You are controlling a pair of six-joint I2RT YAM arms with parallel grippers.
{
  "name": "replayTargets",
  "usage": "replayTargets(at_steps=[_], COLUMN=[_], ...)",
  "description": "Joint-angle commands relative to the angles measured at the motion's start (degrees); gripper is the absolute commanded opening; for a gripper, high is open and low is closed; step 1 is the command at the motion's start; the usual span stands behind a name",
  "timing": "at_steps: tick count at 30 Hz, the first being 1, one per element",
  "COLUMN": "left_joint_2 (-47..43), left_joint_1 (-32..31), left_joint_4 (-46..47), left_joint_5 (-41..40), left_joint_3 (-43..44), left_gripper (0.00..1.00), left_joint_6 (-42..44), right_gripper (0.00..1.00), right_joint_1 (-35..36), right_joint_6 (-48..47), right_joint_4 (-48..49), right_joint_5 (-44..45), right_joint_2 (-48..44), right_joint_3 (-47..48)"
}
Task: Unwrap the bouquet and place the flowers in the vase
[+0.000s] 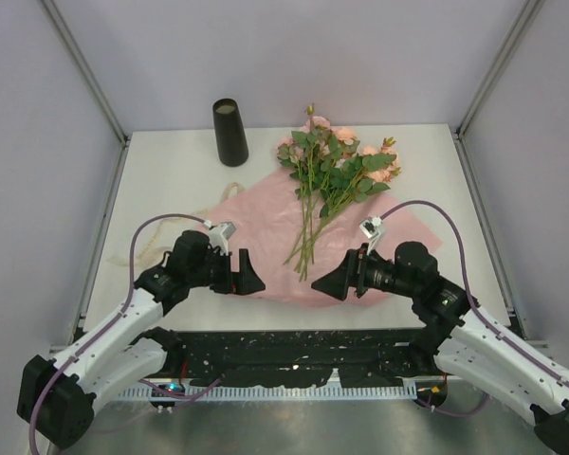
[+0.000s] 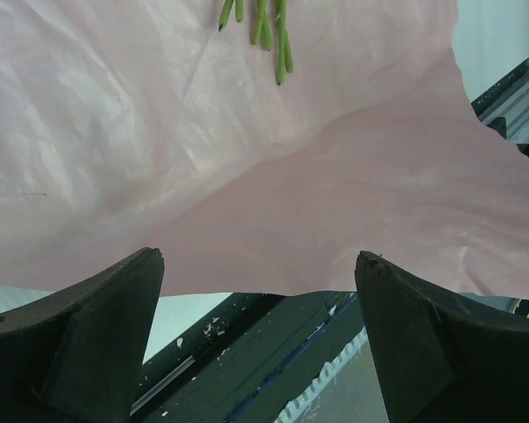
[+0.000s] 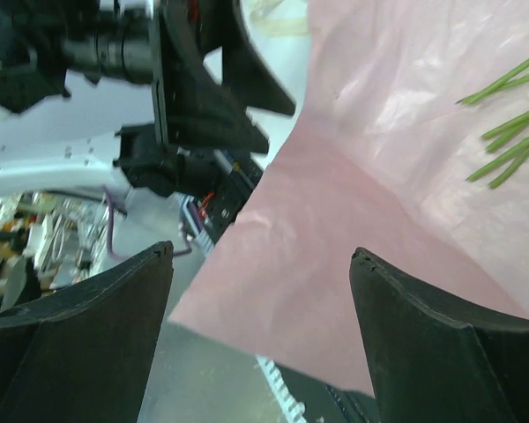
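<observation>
The bouquet lies unwrapped. Its pink paper (image 1: 256, 232) is spread flat on the table, with the flowers (image 1: 337, 163) lying on it, blooms toward the back and stem ends (image 1: 303, 254) toward me. The black vase (image 1: 230, 133) stands upright at the back left, apart from both arms. My left gripper (image 1: 256, 282) is open at the paper's near left edge. My right gripper (image 1: 321, 284) is open at the near right edge, facing the left one. In the left wrist view the paper (image 2: 273, 176) fills the space beyond the open gripper (image 2: 257, 260), with stem tips (image 2: 278, 40) at the top. In the right wrist view the paper's near corner (image 3: 317, 256) stands raised above the table between the open gripper (image 3: 260, 251) fingers, untouched.
A thin cream ribbon (image 1: 155, 248) lies loose on the table left of the paper. Grey walls close in the back and both sides. A black strip (image 1: 294, 355) with the arm bases runs along the near edge, and the other arm (image 3: 185, 97) shows close by in the right wrist view.
</observation>
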Motion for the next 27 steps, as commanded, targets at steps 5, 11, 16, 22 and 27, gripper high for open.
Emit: replayTargets(at_steps=[5, 11, 16, 22, 27], left_joint_2=[-6.7, -7.7, -7.2, -6.1, -6.4], left_joint_1=[-1.7, -2.5, -2.6, -3.2, -3.2], left_joint_4=[7.7, 3.9, 1.4, -7.7, -7.3], left_joint_5=[-0.3, -5.6, -11.1, -21.6, -22.2], left_joint_3=[-9.2, -12.6, -13.8, -8.9, -1.7], left_gripper=[0.92, 0.91, 0.92, 0.92, 0.89], left_joint_6=[-6.9, -9.2, -10.8, -11.0, -5.6], right_gripper=[0.77, 0.70, 0.68, 0.61, 0.59], right_joint_1=[0.1, 0.2, 0.2, 0.2, 0.3], right_joint_6=[3.2, 14.6, 27.7, 31.5, 28.9], right_joint_4=[2.8, 4.2, 11.6, 12.7, 6.2], right_joint_5=[16.2, 18.3, 25.1, 33.2, 40.2], right_joint_2=[8.2, 17.6, 20.3, 21.1, 19.8], right_joint_3=[7.3, 3.2, -6.4, -12.5, -13.0])
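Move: The flower stems' cut ends lie about 11 cm ahead of my right hand, 5 cm to its left and 20 cm below; from my left hand they are roughly 7 cm ahead, 14 cm to the right and 12 cm lower. The near flap of the pink wrapping paper is still in the air, some 4 cm left of my right hand and 13 cm beneath it. The flower heads lie about 40 cm ahead of that hand and 8 cm to its right. I swing my empty right hand forward about 6 cm, then plunge it some 17 cm while drifting right, down to just above the paper on the right of the stem ends. Its wrist turns clockwise and tips the fingers down as they narrow from wide open. My left hand, still open, draws back a little and sinks about 8 cm, then slides left, away from the stems, lifting slightly last. ##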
